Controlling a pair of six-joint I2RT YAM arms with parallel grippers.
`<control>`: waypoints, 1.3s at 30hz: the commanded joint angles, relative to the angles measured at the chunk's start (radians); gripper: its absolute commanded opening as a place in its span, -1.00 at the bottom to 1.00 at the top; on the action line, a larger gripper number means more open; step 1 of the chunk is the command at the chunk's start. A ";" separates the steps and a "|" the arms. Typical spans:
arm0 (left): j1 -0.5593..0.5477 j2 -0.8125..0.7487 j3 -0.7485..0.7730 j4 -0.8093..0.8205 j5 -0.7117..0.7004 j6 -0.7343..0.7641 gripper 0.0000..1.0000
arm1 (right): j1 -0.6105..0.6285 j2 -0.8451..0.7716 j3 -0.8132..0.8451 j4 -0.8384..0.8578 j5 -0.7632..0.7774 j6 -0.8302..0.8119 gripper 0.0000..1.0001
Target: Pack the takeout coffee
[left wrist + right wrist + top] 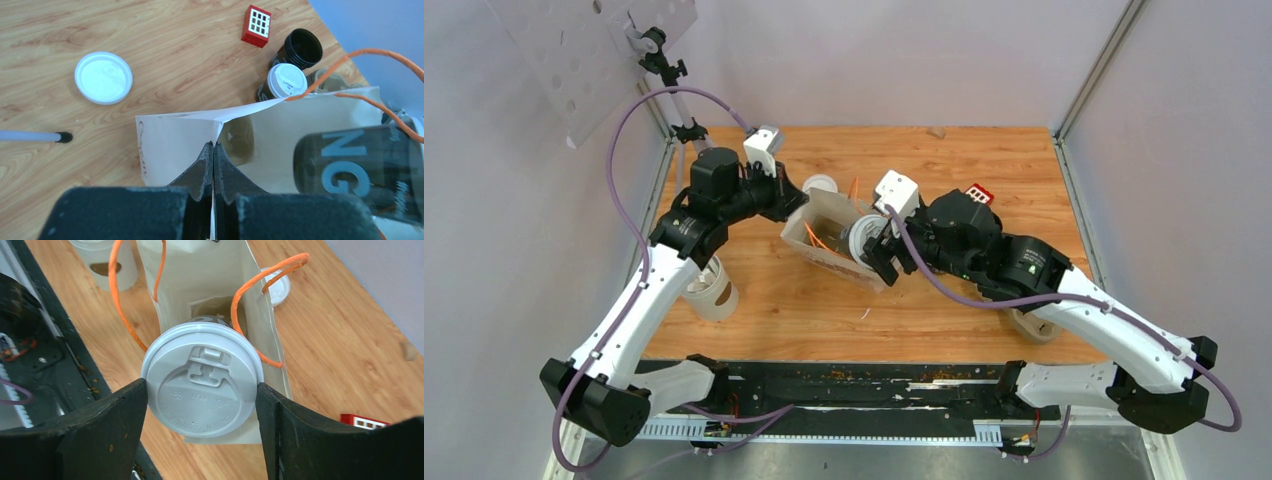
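A pale paper bag [829, 232] with orange handles stands mid-table, its mouth facing up. My left gripper [214, 145] is shut on the bag's upper edge [175, 142] and holds it up. My right gripper [202, 390] is shut on a takeout coffee cup, a finger on each side of its white sip lid [202, 380]. The cup's dark body [360, 170] reaches into the bag's mouth. A second lidded coffee cup [286, 80] stands to the right of the bag. In the top view my right gripper [874, 250] is at the bag's right end.
A black lidless cup [302, 47] and a red block [256, 26] sit by the second coffee. A loose white lid [103, 77] lies on the wood beyond the bag. The pale lidless cup [712, 288] lies under my left arm. A white tripod leg stands at the left.
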 commanded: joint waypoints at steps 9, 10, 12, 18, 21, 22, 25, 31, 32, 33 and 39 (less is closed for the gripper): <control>-0.001 -0.155 -0.163 0.264 0.142 0.014 -1.00 | 0.128 0.049 -0.087 0.132 0.219 -0.309 0.37; -0.001 -0.160 -0.168 0.277 0.141 0.014 -1.00 | 0.133 0.049 -0.097 0.149 0.220 -0.321 0.37; -0.001 -0.174 -0.182 0.300 0.137 0.014 -1.00 | 0.138 0.050 -0.108 0.170 0.220 -0.345 0.36; -0.001 -0.218 -0.218 0.310 0.127 0.018 -0.95 | 0.138 0.053 -0.156 0.194 0.191 -0.388 0.36; -0.001 -0.236 -0.243 0.260 0.132 0.020 -0.64 | 0.140 0.057 -0.187 0.196 0.184 -0.389 0.36; -0.001 -0.245 -0.255 0.233 0.129 0.018 -0.60 | 0.142 0.060 -0.194 0.199 0.179 -0.387 0.36; -0.002 -0.284 -0.263 0.135 0.098 0.011 -0.23 | 0.155 0.063 -0.215 0.206 0.173 -0.383 0.36; -0.001 -0.369 -0.232 -0.123 0.026 0.029 0.16 | 0.179 0.070 -0.245 0.232 0.180 -0.372 0.36; -0.001 -0.380 -0.230 -0.169 0.025 0.029 0.19 | 0.183 0.073 -0.249 0.238 0.179 -0.372 0.36; -0.002 -0.392 -0.229 -0.198 0.033 0.027 0.21 | 0.188 0.077 -0.254 0.242 0.178 -0.371 0.36; -0.001 -0.447 -0.265 -0.252 0.056 -0.041 0.35 | 0.208 0.112 -0.260 0.282 0.180 -0.374 0.36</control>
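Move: The right hand holds the lidded cup by its lid, the cup's base already dipping into the paper bag's mouth; the bag's middle lies about 4 cm ahead, 6 cm to the left and 8 cm below. A loose white lid is some 26 cm ahead and 11 cm left, and another lidded cup 11 cm ahead and 20 cm right, both far below on the table. For the left hand, pinching the rim, the bag's middle is about 3 cm back, 6 cm right and 8 cm lower. The right hand keeps its grip on the lid and takes the cup down about 9 cm and slightly left into the bag's mouth, rolling some 30 degrees about its pointing direction, counter-clockwise seen from behind the hand. The left hand, still shut on the rim, first draws back with a small rise and its fingertips tilting up, then opens wide and lets go, backing off and sinking as it tilts level again, about 10 cm back and a little to the left in all. ##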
